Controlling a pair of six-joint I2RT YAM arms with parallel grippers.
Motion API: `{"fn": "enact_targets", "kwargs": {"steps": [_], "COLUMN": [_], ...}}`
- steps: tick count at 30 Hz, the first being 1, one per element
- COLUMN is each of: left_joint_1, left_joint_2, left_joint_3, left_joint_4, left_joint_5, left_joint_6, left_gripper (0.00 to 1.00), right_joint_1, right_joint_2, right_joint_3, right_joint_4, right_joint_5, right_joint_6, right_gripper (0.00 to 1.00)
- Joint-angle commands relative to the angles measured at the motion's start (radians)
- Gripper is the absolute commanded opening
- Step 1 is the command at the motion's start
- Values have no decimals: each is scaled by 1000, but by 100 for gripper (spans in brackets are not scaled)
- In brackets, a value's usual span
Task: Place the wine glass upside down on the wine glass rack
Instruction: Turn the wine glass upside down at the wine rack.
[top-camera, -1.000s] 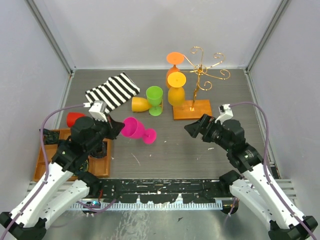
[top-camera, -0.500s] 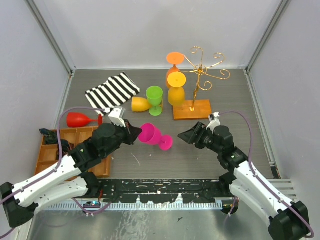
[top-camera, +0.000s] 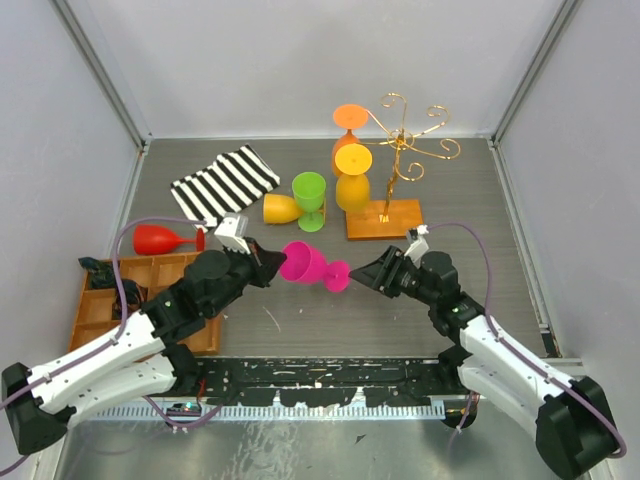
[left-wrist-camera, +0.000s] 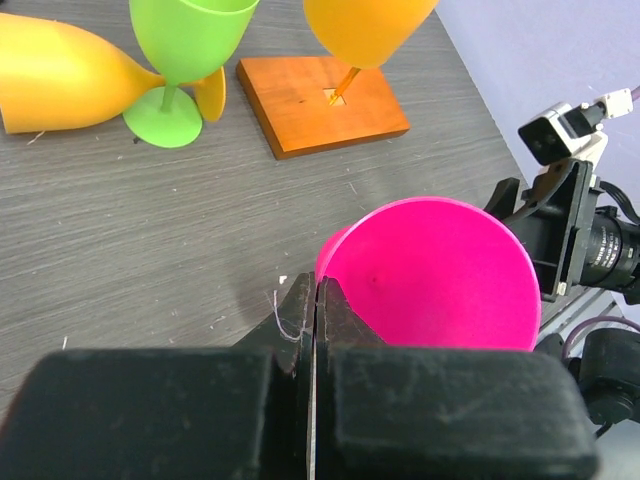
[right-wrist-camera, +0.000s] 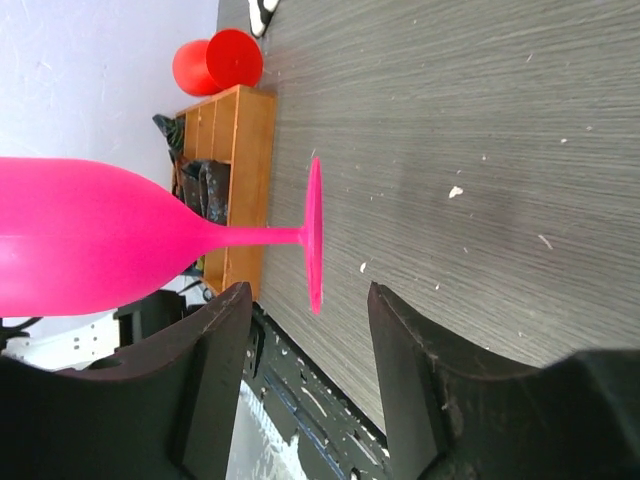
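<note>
The pink wine glass (top-camera: 305, 264) hangs on its side above the table, foot pointing right. My left gripper (top-camera: 270, 262) is shut on the rim of its bowl (left-wrist-camera: 435, 275), fingers (left-wrist-camera: 300, 310) pinched together. My right gripper (top-camera: 362, 272) stands open, one jaw on each side of the glass's foot disc (right-wrist-camera: 316, 235) without touching it. The wine glass rack (top-camera: 400, 140), gold wire on a wooden base (top-camera: 385, 218), stands at the back right. An orange glass (top-camera: 350, 135) and a yellow-orange glass (top-camera: 352, 185) hang on it upside down.
A green glass (top-camera: 309, 198) stands upright beside a yellow glass (top-camera: 282, 208) lying on its side. A striped cloth (top-camera: 225, 181) lies at the back left, a red glass (top-camera: 160, 239) lies near a compartmented wooden tray (top-camera: 100, 300).
My left arm has carried the pink glass rightward, off the table. The right arm has come left to its foot, and its jaws have narrowed.
</note>
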Motion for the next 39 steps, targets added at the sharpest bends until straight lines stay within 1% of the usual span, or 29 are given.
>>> {"fn": "enact_targets", "kwargs": {"steps": [1,7,9,12,16,19,20,21,24,25,26,28,31,36,39], "left_joint_1": [-5,-5,-5,-5,-5,-5,-4,-5,-4,-4,-4,-5,-4,-4,-4], "left_joint_2": [20,40,40,42,37,31,29,25,13,7,0,-16,-30,-68,-95], "left_joint_3": [11,12,11,12,8,1,0,-1,-1,1,3,8,30,81,117], "left_joint_4": [74,88,92,93,95,95,95,95,85,78,69,54,6,-88,-136], "left_joint_5": [10,31,32,34,37,40,40,40,38,37,36,34,41,49,58], "left_joint_6": [-3,-3,-3,0,3,3,4,5,12,19,26,42,73,141,189], "left_gripper": [0,0,0,0,0,0,1,5,31,38,43,48,52,58,64], "right_joint_1": [49,83,92,102,106,106,105,106,107,107,107,107,107,107,107], "right_joint_2": [52,116,146,181,211,220,219,214,180,166,151,116,53,1,-20], "right_joint_3": [6,14,21,29,34,40,42,45,57,71,83,107,144,205,220], "right_joint_4": [142,191,197,199,204,204,200,193,141,107,64,-9,-84,-232,-262], "right_joint_5": [-15,23,29,38,47,56,61,70,110,139,162,209,260,427,451], "right_joint_6": [2,0,-6,-17,-30,-46,-51,-58,-92,-113,-134,-179,-253,-347,-418], "right_gripper": [55,51,46,32,18,1,1,1,1,1,1,1,1,1,1]}}
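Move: The pink wine glass's foot lies some 5 cm to the right hand's left, about 1 cm ahead and 1 cm lower; from the left hand, still holding the rim, that foot is about 12 cm right, 2 cm back and 5 cm lower. From the right hand, the hanging yellow glass is roughly 15 cm straight ahead and 5 cm up, the rack's base 19 cm ahead, 8 cm right and 13 cm below, and the green glass 19 cm ahead, 11 cm left and 6 cm lower. The pink glass's foot is taken by the right hand, which slides about 3 cm left and 3 cm down and pinches the edge of the disc. Only then does the left hand open, letting go of the rim and easing up and slightly left; the right draws the glass away rightward, up and forward, fingers tipping up some 20 degrees with a slight clockwise turn. ##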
